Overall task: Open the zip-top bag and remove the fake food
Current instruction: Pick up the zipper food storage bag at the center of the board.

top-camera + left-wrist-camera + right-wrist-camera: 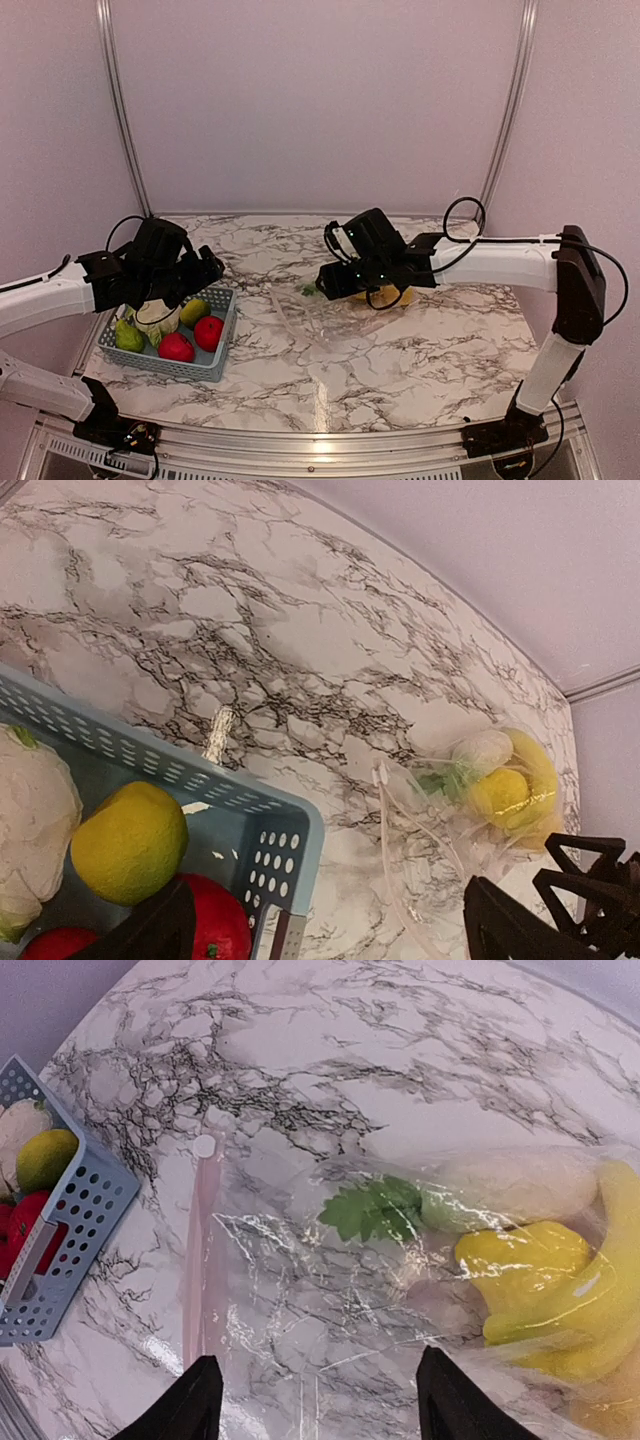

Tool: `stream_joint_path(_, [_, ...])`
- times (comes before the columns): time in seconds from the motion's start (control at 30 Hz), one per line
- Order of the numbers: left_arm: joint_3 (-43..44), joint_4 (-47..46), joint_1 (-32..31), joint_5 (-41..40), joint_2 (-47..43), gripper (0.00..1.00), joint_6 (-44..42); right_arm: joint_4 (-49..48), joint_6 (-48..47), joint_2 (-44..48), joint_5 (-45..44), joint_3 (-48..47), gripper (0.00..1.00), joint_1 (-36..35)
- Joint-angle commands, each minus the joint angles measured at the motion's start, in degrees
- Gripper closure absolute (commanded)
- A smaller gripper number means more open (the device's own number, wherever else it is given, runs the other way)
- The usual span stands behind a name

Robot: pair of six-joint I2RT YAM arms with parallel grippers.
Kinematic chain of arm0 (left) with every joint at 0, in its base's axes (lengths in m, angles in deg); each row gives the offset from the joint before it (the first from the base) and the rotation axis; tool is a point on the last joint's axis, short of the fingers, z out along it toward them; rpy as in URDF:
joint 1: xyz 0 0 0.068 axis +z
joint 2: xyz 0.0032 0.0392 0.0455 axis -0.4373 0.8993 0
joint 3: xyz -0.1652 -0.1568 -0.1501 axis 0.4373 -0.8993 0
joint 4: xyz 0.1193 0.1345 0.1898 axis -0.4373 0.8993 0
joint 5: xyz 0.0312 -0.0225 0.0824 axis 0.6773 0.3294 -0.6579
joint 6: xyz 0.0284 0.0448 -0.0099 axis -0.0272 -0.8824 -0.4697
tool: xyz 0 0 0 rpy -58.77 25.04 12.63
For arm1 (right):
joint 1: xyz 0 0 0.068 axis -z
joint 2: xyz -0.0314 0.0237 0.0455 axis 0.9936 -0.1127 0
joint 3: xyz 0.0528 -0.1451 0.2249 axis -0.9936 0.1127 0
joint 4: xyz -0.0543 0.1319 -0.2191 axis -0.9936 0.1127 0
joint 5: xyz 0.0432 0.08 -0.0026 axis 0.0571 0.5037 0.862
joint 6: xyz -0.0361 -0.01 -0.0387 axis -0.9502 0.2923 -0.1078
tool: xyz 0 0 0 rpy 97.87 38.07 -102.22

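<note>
The clear zip-top bag point(325, 318) lies flat mid-table, its pink zip strip point(196, 1250) toward the basket. Still inside the zip-top bag point(300, 1300) is fake food: yellow bananas point(590, 1300), a lemon point(515, 1255) and a white vegetable point(520, 1185) with green leaves. My right gripper point(333, 281) hovers well above the bag's empty half, open point(325, 1405), with only plastic under it. Over the basket's right corner my left gripper point(200, 272) stands open point(330, 935) and holds nothing. The bag point(440, 825) shows to its right.
A light blue lattice basket point(215, 372) at the left holds red apples point(177, 347), a green pear point(128, 336), a yellow-green fruit point(128, 842) and a pale cabbage point(35, 825). Walls close in the table behind and at both sides.
</note>
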Motion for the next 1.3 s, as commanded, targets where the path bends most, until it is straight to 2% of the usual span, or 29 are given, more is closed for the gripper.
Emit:
stream_joint_path(0.0, [1.73,-6.13,-1.33,4.01,1.8,0.05,-1.18,3.75,-1.37,-4.54,-2.12,-5.56,0.4,-2.97])
stream_joint_path(0.13, [0.85,-7.34,-1.28,4.11,1.36,0.06,-0.77,5.52,-1.58,-7.75,-2.58,-8.81,0.48,-4.68])
stream_joint_path(0.3, [0.03,-8.65,-1.26,5.43,0.99,0.07,-0.39,7.09,-1.72,-10.78,-3.26,-11.19,0.53,-6.24])
stream_joint_path(0.57, [-1.24,-11.42,-1.26,7.92,1.47,0.08,-0.45,8.75,-1.5,-13.24,-5.17,-13.24,0.54,-7.48])
stream_joint_path(0.9, [-2.36,-13.11,-1.26,9.49,1.71,0.08,-0.51,11.17,-1.28,-14.44,-8.33,-16.21,0.49,-9.74])
stream_joint_path(1.27, [-2.57,-15.39,-1.49,12.96,3.25,0.09,-0.77,12.0,-0.9,-17.15,-11.64,-17.18,0.59,-9.77])
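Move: The bag's open zip mouth lies on the table about 5 cm to the right hand's left, level with it fore and aft and some 12 cm below. Inside the flattened bag, the green leaf sits about 10 cm ahead and 3 cm left of that hand; the yellow food is roughly 9 cm ahead and 15 cm right. From the left hand, the mouth is about 15 cm right, 3 cm farther out and 16 cm down. Leftward first, then mostly down with a slight draw back, the right hand comes in over the bag's zip mouth; after a small bob up it sinks again, ending roughly 6 cm lower and as far left. Its left side dips about 15 degrees while the fingers close partway, still with a clear gap. The open left hand edges about 5 cm right towards the bag, turning a little clockwise. ##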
